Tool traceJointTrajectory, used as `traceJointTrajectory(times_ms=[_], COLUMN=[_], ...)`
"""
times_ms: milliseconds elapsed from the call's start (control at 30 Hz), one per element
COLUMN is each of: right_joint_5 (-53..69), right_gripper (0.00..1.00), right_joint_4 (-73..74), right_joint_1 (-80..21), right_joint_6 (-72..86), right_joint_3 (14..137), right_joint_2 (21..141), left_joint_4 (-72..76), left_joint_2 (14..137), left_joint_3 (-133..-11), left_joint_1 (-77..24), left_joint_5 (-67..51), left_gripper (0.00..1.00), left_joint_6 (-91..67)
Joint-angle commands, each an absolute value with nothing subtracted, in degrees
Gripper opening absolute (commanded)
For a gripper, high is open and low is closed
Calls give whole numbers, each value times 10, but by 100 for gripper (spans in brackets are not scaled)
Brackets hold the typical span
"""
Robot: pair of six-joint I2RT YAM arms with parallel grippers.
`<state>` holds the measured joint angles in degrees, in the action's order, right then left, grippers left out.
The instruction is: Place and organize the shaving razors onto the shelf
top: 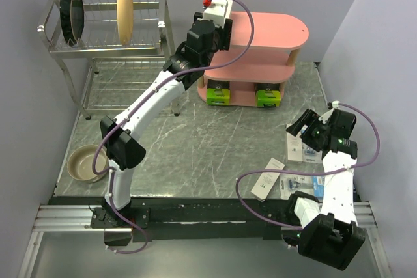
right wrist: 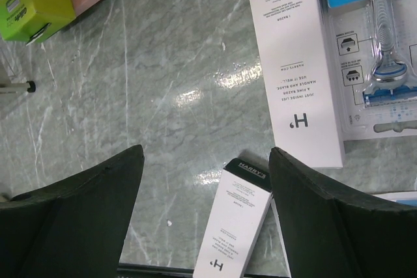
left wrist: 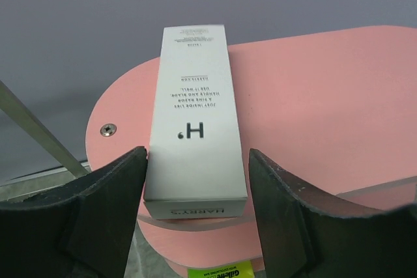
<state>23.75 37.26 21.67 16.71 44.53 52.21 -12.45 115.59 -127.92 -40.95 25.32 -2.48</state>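
Note:
A slim white razor box point(left wrist: 194, 128) lies on the top board of the pink shelf point(left wrist: 313, 96), its near end over the board's edge. My left gripper point(left wrist: 197, 154) is open around it, with a gap showing at the right finger point(left wrist: 287, 206). From above, that box point(top: 218, 10) sits at the shelf's point(top: 273, 30) left end. Two black-and-lime boxes point(top: 220, 94) point(top: 268, 97) stand on the bottom tier. My right gripper point(right wrist: 205, 153) hangs open above the table over a white box point(right wrist: 231, 226). Another white box point(right wrist: 296, 69) and a blister pack point(right wrist: 381, 63) lie beside it.
A metal dish rack point(top: 104, 37) with plates stands at the back left, close to the left arm. A tan bowl point(top: 85, 163) sits at the near left by the arm's base. Walls close in the table on both sides.

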Motion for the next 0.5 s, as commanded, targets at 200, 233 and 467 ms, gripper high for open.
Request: traceJointTrajectory(times_ms=[200, 233, 467], right_joint_5=[249, 249, 254], right_gripper=[84, 84, 84], right_joint_4=[356, 358, 371], right_joint_1=[225, 225, 228], right_joint_6=[171, 171, 154], right_joint_3=[441, 442, 463], right_joint_2=[519, 519, 519], left_joint_4=[-82, -76, -4], left_joint_2=[1134, 1129, 1022], left_joint_3=[-1312, -1315, -1281], left_joint_1=[-418, -423, -472], left_joint_5=[239, 238, 280], left_gripper=[90, 98, 99], left_joint_6=[-22, -14, 75])
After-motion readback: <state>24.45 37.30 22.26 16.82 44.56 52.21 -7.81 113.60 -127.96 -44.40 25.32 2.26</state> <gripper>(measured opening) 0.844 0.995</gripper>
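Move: The white Harry's box already lies on the pink shelf top with its near end between the left fingertips. Its middle is about 6 cm ahead, 2 cm right and a centimetre or so below. The shelf top's middle is some 6 cm ahead, 10 cm right and 2 cm below; the left green razor box sits about 30 cm below, 3 cm ahead and 2 cm right. From the right hand, the white box is roughly 30 cm ahead, 25 cm left and 25 cm higher. Spread the left fingers to fully open, clear of both sides of the white box, holding the hand nearly still while they widen. Then lift away up and back over the shelf's front edge, about 4 cm up and 2 to 3 cm back, edging 2 cm right and tipping the fingertips slightly upward. ##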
